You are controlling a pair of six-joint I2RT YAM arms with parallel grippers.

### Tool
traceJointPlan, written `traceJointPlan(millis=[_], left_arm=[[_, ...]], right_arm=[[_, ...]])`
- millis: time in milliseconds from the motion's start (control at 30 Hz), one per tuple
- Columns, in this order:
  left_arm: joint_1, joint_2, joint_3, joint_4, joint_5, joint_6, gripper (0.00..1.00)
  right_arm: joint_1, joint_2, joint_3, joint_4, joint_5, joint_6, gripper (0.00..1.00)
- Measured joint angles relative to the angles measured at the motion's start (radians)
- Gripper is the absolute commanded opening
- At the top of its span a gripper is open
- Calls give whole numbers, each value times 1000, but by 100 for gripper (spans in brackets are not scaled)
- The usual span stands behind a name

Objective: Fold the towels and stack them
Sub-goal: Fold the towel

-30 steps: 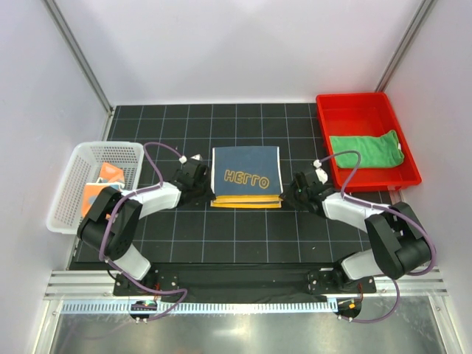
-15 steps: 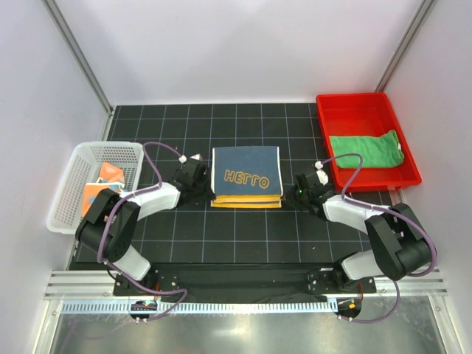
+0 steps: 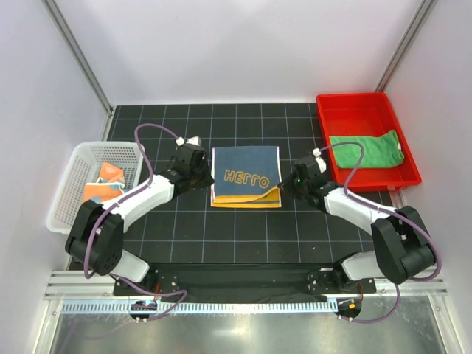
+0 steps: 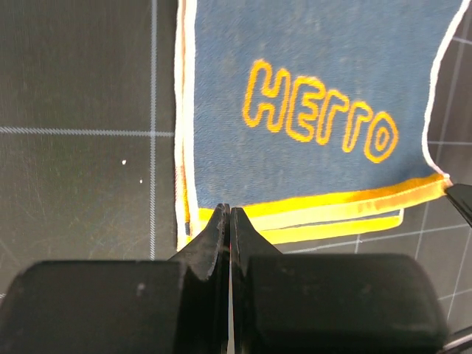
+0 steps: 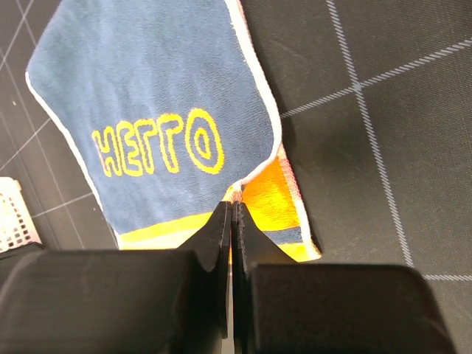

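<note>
A folded towel point(image 3: 245, 173), dark blue with orange lettering and yellow-orange bands, lies mid-table. My left gripper point(image 3: 206, 183) is shut above its near left corner point(image 4: 230, 210), where the blue layer meets the yellow band. My right gripper point(image 3: 285, 186) is shut on the near right corner point(image 5: 234, 203), and the blue top layer point(image 5: 147, 88) is pulled up there, baring the orange layer below. A green towel point(image 3: 366, 150) lies in the red tray point(image 3: 324, 103). A pale towel with orange patches point(image 3: 103, 184) sits in the white basket point(image 3: 70, 199).
The red tray stands at the back right and the white basket at the left edge of the black gridded mat point(image 3: 236, 236). White walls close in the back and both sides. A corner of the basket point(image 5: 15, 214) shows in the right wrist view.
The right gripper has shut on the towel's near right corner and lifted it, so that edge now curves up. Both arms have swung up and slightly toward the back.
</note>
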Motion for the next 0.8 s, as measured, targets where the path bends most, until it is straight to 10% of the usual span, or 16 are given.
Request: traceJointPlan(millis=[233,800], left_arm=[[-2,-10,-16,-10,27,28,35],[-14,43,-100,16,91,8,50]], right_arm=[[0,-8,2,-6,-30,-2,1],[0,82,147,33,-37,-11,1]])
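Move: The shut, empty left gripper hangs about 7 cm above the top layer's near-left corner, which lies some 3 cm back of it; the towel's lettering is about 3 cm ahead and 10 cm right, the raised near-right corner 20 cm right and about 1 cm back. The right gripper already pinches that near-right corner; from it the towel's far-right corner lies about 14 cm straight ahead and 5 cm lower, the lettering 3 cm ahead and 10 cm left. Open the left gripper about halfway and bring it down some 5 cm and back nearly 4, tipping the fingers slightly downward, to hover just over the loose near-left corner without gripping it. Keep the right fingers shut on their corner, holding nearly still at first, then draw it forward about 4 cm, up and somewhat left over the towel. ##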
